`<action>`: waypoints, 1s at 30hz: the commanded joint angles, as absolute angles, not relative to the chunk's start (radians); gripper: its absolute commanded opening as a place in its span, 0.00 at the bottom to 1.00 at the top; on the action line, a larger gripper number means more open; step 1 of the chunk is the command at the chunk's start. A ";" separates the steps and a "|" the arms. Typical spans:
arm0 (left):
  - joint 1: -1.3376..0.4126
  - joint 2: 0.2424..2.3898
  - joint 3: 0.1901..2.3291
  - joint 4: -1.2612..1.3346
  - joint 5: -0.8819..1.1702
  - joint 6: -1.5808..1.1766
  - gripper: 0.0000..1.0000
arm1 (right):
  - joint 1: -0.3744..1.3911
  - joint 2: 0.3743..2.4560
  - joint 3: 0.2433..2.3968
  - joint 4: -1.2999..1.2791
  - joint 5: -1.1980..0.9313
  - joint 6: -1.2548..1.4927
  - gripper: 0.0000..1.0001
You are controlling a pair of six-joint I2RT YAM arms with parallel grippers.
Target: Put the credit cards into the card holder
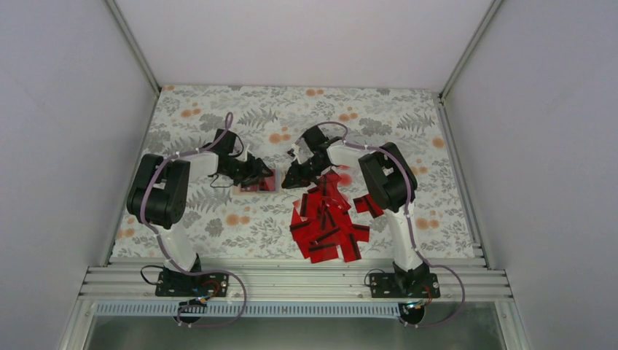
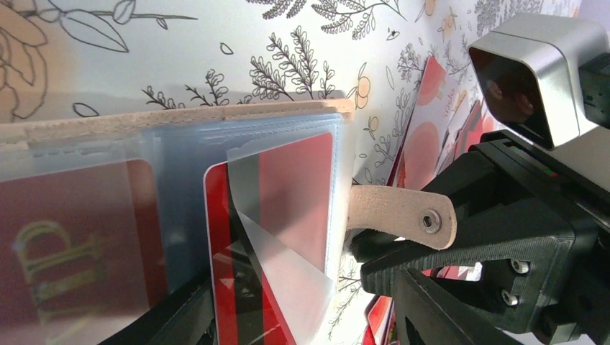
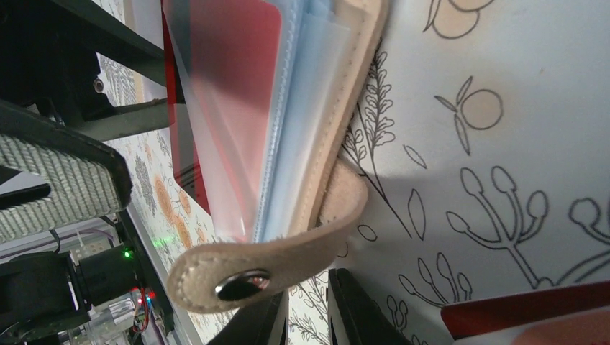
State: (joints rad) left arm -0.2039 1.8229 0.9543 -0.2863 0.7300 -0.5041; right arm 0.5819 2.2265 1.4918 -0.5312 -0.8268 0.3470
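Observation:
The tan card holder (image 1: 261,184) lies open at mid-table. My left gripper (image 1: 255,175) is open at it. In the left wrist view its tan cover edge (image 2: 180,118) and clear sleeves show, with a red card (image 2: 295,194) partly in a sleeve and the snap strap (image 2: 403,214) sticking out to the right. My right gripper (image 1: 293,180) sits just right of the holder. In the right wrist view its jaws (image 3: 309,323) stand a narrow gap apart with only cloth between them, below the strap (image 3: 288,251) and the holder (image 3: 338,108). A pile of red credit cards (image 1: 328,222) lies under the right arm.
A floral cloth (image 1: 408,124) covers the table inside white walls. An aluminium rail (image 1: 291,281) runs along the near edge by both arm bases. The right wrist camera (image 2: 532,72) hangs close to the holder. A loose red card (image 3: 518,309) lies near the right jaws.

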 commanded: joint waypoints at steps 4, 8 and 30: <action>-0.202 1.800 0.972 -0.391 0.654 -0.493 0.68 | 0.592 2.186 1.515 -0.558 -0.795 0.338 0.16; -0.202 1.799 0.977 -0.420 0.648 -0.496 0.76 | 0.592 2.157 1.518 -0.572 -0.798 0.335 0.16; -0.215 1.716 1.107 -0.708 0.348 -0.404 1.00 | 0.592 2.051 1.553 -0.588 -0.812 0.402 0.17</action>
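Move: The open card holder lies right under the left hand, its middle about 2 cm below and 1 cm to the left, with the red card in its right-hand pocket about level, 1 cm to the right and 2 cm below. From the right hand, the holder's middle is some 8 cm to the left and level fore and aft; the pink card is about 5 cm right and 2 cm forward, and the red card pile some 13 cm right and 10 cm back. The left fingers, already half open over the red card, spread fully while the hand rises about 1 cm, then the hand goes nearly 4 cm to the left, with one fingertip at the holder's middle seam dragging the holder along and the fingers tilting some 15 degrees to point more steeply down. The right fingers stay nearly shut at the holder's strap edge at first, then come free and lift about 5.5 cm almost straight up. ##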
